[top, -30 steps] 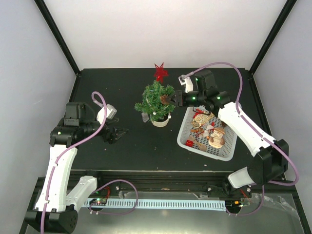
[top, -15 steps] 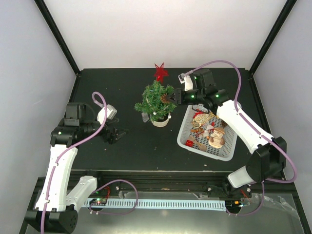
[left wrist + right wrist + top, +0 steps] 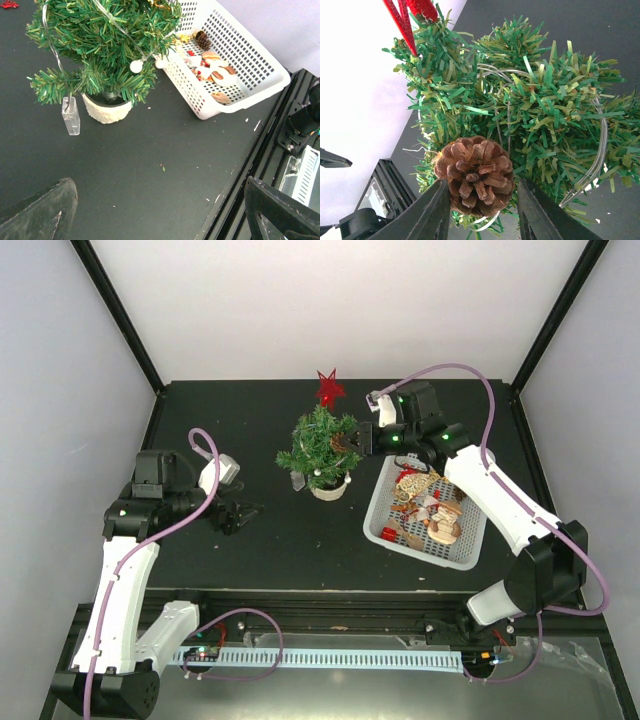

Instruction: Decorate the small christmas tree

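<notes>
The small christmas tree (image 3: 320, 445) stands in a white pot (image 3: 328, 490) at the table's middle back, with a red star (image 3: 329, 388) at its top. My right gripper (image 3: 347, 442) is at the tree's upper right side, shut on a brown pine cone (image 3: 476, 175) that is pressed into the green branches (image 3: 545, 100). Its left finger touches the cone, and a sliver of green shows at the right finger. My left gripper (image 3: 245, 512) hovers high over the table left of the tree, open and with nothing in it (image 3: 162, 210).
A white basket (image 3: 375, 505) with several wooden and red ornaments sits right of the tree, close to the pot (image 3: 106, 107). A clear tag (image 3: 70, 116) and white beads (image 3: 136, 66) hang from the lower branches. The table's metal front rail (image 3: 260, 150) is nearby.
The right gripper has carried the pine cone a little further left into the tree's branches, then held there. The left arm has not moved.
</notes>
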Action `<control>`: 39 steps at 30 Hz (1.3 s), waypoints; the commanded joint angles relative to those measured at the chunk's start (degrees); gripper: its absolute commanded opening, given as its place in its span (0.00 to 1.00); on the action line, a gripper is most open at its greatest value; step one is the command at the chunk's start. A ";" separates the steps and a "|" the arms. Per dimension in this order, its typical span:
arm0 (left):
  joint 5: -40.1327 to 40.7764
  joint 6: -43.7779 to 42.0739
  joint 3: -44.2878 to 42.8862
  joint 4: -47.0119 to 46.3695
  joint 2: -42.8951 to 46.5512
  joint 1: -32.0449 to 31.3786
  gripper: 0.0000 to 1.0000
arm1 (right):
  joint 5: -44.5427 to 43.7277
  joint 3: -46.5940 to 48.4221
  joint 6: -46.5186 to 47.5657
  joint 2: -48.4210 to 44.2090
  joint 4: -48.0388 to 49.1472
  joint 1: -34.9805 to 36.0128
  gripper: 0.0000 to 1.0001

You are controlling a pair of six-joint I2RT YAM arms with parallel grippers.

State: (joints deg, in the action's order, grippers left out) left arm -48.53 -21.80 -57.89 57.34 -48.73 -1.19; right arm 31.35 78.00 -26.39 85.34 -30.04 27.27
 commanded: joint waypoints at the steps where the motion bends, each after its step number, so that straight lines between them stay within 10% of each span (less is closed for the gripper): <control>1: 0.37 0.34 0.14 -0.92 0.81 0.43 0.91 | -1.18 0.19 0.19 -1.36 0.07 -0.20 0.40; 15: 0.63 0.29 0.31 -0.94 1.27 0.41 0.92 | -4.03 0.90 -0.13 -4.79 -1.46 -0.28 0.43; 25: -0.32 0.79 -0.36 -0.94 0.58 0.40 0.91 | -43.61 -1.18 -9.41 -11.30 -19.85 -2.32 0.51; 39: -0.75 0.56 -1.21 -0.81 -1.30 0.33 0.91 | -47.99 -15.36 -19.59 -1.27 -21.81 -13.51 0.63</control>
State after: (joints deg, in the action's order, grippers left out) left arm -48.10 -21.39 -57.58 56.97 -49.56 -1.19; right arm -10.15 62.61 -40.86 82.76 -51.83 15.49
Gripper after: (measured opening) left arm 0.915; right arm 0.615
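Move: The white basket of ornaments, which the right hand goes for, has its middle about 22 cm to that hand's right, level fore and aft and some 24 cm below. The pinecone on the tree sits right at the fingertips, about 2 cm to their left; the tree's middle is 6 cm left, 2 cm ahead and 8 cm lower. In the basket, the snowman lies 8 cm back and 26 cm right, the silver bow 4 cm back and 22 cm right. From the left hand, the basket is about 46 cm right, 15 cm ahead and 24 cm down. The pinecone in the branches comes free of the right fingers, which loosen slightly and ease up about 2 cm. The hand then sweeps quickly right, some 22 cm, away from the tree, and drops about 17 cm over the basket. Meanwhile the wrist swings clockwise and tips the fingers down towards the ornaments, and the fingers spread wider. ##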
